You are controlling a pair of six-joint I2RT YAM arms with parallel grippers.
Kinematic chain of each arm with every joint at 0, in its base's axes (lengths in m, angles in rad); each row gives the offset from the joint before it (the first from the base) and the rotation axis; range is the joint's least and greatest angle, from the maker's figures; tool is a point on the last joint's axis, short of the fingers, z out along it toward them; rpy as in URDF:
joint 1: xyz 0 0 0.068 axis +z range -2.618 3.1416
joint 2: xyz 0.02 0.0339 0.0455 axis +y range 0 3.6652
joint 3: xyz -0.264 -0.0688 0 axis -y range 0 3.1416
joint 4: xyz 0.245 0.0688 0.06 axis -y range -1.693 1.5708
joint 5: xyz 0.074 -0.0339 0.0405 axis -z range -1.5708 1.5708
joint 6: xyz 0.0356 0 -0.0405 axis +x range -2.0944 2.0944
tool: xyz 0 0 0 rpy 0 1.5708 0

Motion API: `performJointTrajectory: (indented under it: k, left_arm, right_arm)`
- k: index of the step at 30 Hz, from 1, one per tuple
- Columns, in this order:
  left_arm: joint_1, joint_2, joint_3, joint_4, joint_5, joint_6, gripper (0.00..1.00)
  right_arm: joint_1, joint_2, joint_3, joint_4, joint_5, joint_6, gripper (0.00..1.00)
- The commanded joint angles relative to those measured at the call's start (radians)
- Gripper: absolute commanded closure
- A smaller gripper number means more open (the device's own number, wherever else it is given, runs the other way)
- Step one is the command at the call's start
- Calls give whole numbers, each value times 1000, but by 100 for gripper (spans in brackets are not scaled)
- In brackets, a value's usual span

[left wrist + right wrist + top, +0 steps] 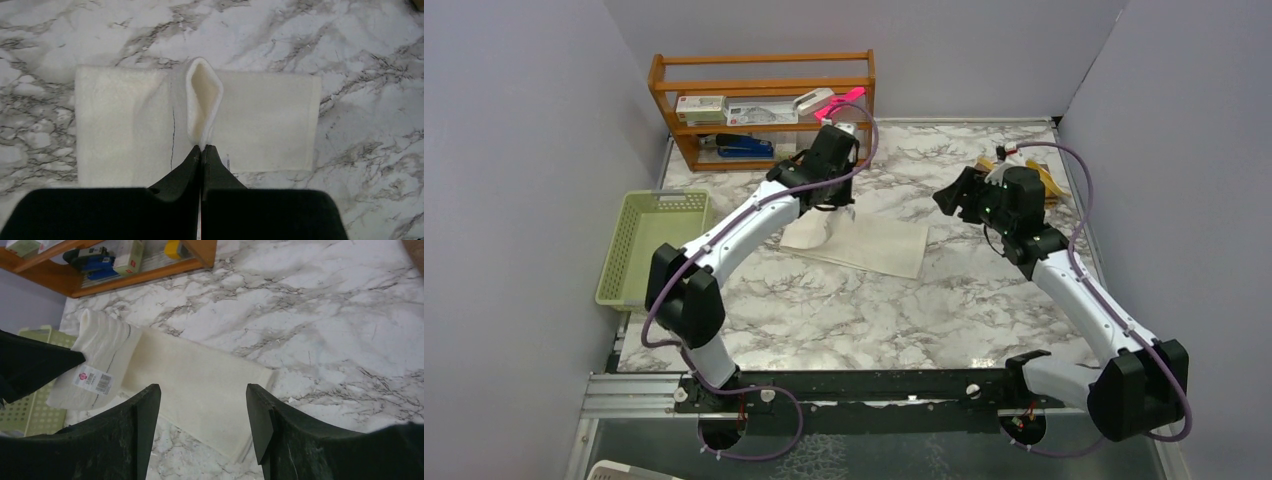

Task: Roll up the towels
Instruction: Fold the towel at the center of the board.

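Observation:
The white towel (874, 246) lies flat mid-table with its left end lifted. My left gripper (838, 203) is shut on that end, pinching a raised fold (202, 95) between its fingertips (202, 149). In the right wrist view the lifted end shows a barcode label (93, 380) and the flat part of the towel (200, 375) runs toward me. My right gripper (957, 196) hovers open above the table, just right of the towel, with nothing between its fingers (202, 402). A mustard-yellow towel (1054, 183) lies behind the right gripper, mostly hidden by it.
A pale green basket (649, 245) sits at the table's left edge. A wooden shelf (764, 100) with boxes and a blue stapler stands at the back left. Grey walls close in both sides.

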Motion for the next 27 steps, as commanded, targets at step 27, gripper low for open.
performJointTrajectory:
  k: [27]
  left_arm:
    - [-227, 306, 251, 30, 9, -124, 100]
  right_arm:
    - [-21, -18, -114, -41, 81, -20, 35]
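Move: The left gripper holds the towel's lifted fold pinched shut. The right end of the towel, the place to bring it, is about 17 cm to its right, level fore and aft, some 18 cm lower. The open right gripper waits roughly 19 cm to the right at the same height; the brown bag is about 40 cm right and 16 cm ahead. From the right gripper that towel end lies about 2 cm left, 2 cm ahead and 18 cm below. Keep the fold pinched and bring the left gripper about 12 cm to the right, sinking some 4 cm, over the flat lower layer towards the towel's right end, with a slight clockwise turn. Meanwhile lower the right gripper about 5 cm, easing it a little back and right, jaws still open and tipping slightly down, touching nothing. ##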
